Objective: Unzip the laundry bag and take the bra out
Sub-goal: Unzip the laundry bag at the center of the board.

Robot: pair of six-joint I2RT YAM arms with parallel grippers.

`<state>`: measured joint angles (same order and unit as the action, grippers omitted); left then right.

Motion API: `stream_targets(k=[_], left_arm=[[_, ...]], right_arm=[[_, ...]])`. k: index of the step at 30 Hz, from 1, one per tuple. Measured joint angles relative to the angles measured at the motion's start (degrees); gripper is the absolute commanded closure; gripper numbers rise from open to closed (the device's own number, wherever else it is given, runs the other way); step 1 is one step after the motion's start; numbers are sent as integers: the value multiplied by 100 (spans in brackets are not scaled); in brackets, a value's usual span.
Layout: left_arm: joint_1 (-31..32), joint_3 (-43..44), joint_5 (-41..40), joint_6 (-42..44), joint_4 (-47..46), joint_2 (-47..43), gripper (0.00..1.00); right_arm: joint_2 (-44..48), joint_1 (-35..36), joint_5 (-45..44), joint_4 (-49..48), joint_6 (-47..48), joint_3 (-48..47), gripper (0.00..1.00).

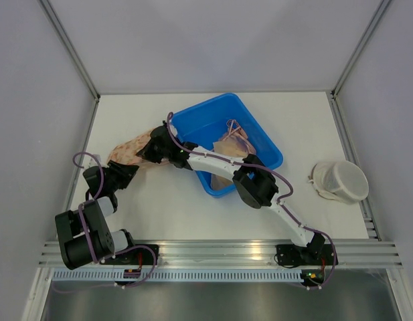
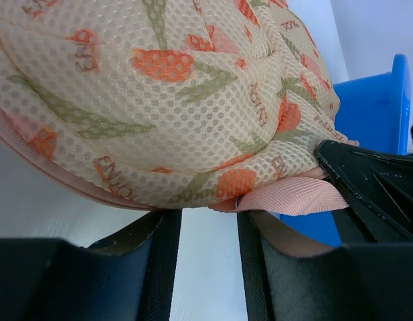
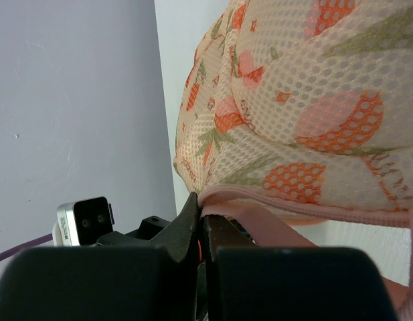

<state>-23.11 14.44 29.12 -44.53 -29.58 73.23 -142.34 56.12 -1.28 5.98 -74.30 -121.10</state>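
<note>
The laundry bag (image 1: 128, 150) is a cream mesh pouch with an orange and green flower print and pink trim, lying left of the blue bin. It fills the left wrist view (image 2: 159, 87) and the right wrist view (image 3: 306, 100). My right gripper (image 3: 205, 204) is shut on its pink edge where the zipper seam (image 3: 340, 212) ends; from above that gripper (image 1: 152, 148) sits at the bag's right side. My left gripper (image 2: 207, 217) stands open just under the bag's edge by a pink ribbon loop (image 2: 296, 197), with only table between its fingers. The bra is hidden.
A blue bin (image 1: 193, 120) stands right of the bag, with beige cloth (image 1: 233, 139) inside it. A white round mesh pouch (image 1: 340, 182) lies at the far right. Grey walls close in on both sides of the table.
</note>
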Motion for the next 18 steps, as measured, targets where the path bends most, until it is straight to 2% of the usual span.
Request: stream_targets(k=[9,18], left_arm=[[2,0,-4,2,-9,-142,64],[11,42,-2,4,76,-166,87]], right_arm=[[76,-37,48,-39,-7,90,100],[129,-39,120,-90,-9,227,99]])
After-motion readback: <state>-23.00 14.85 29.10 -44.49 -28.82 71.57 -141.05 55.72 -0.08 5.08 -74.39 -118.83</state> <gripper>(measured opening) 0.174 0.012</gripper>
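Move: The zipper end at the near hem of the laundry bag sits right at the left hand's half-open fingertips, about 1 cm ahead and 1 cm above. The pink trim pinched in the right hand is some 3 cm ahead of the left hand and 2 cm to its right; the blue bin is about 8 cm ahead and 32 cm to its right. From the right hand, the zipper end lies roughly 3 cm back, 2 cm left and slightly lower. Around the zipper end at the bag's pink hem, the left fingers close from nearly half open to a narrow gap, after the left hand has lifted a little under 1 cm towards the hem; its wrist scarcely turns. The right hand keeps its shut pinch on the trim close beside, holding the hem up. ##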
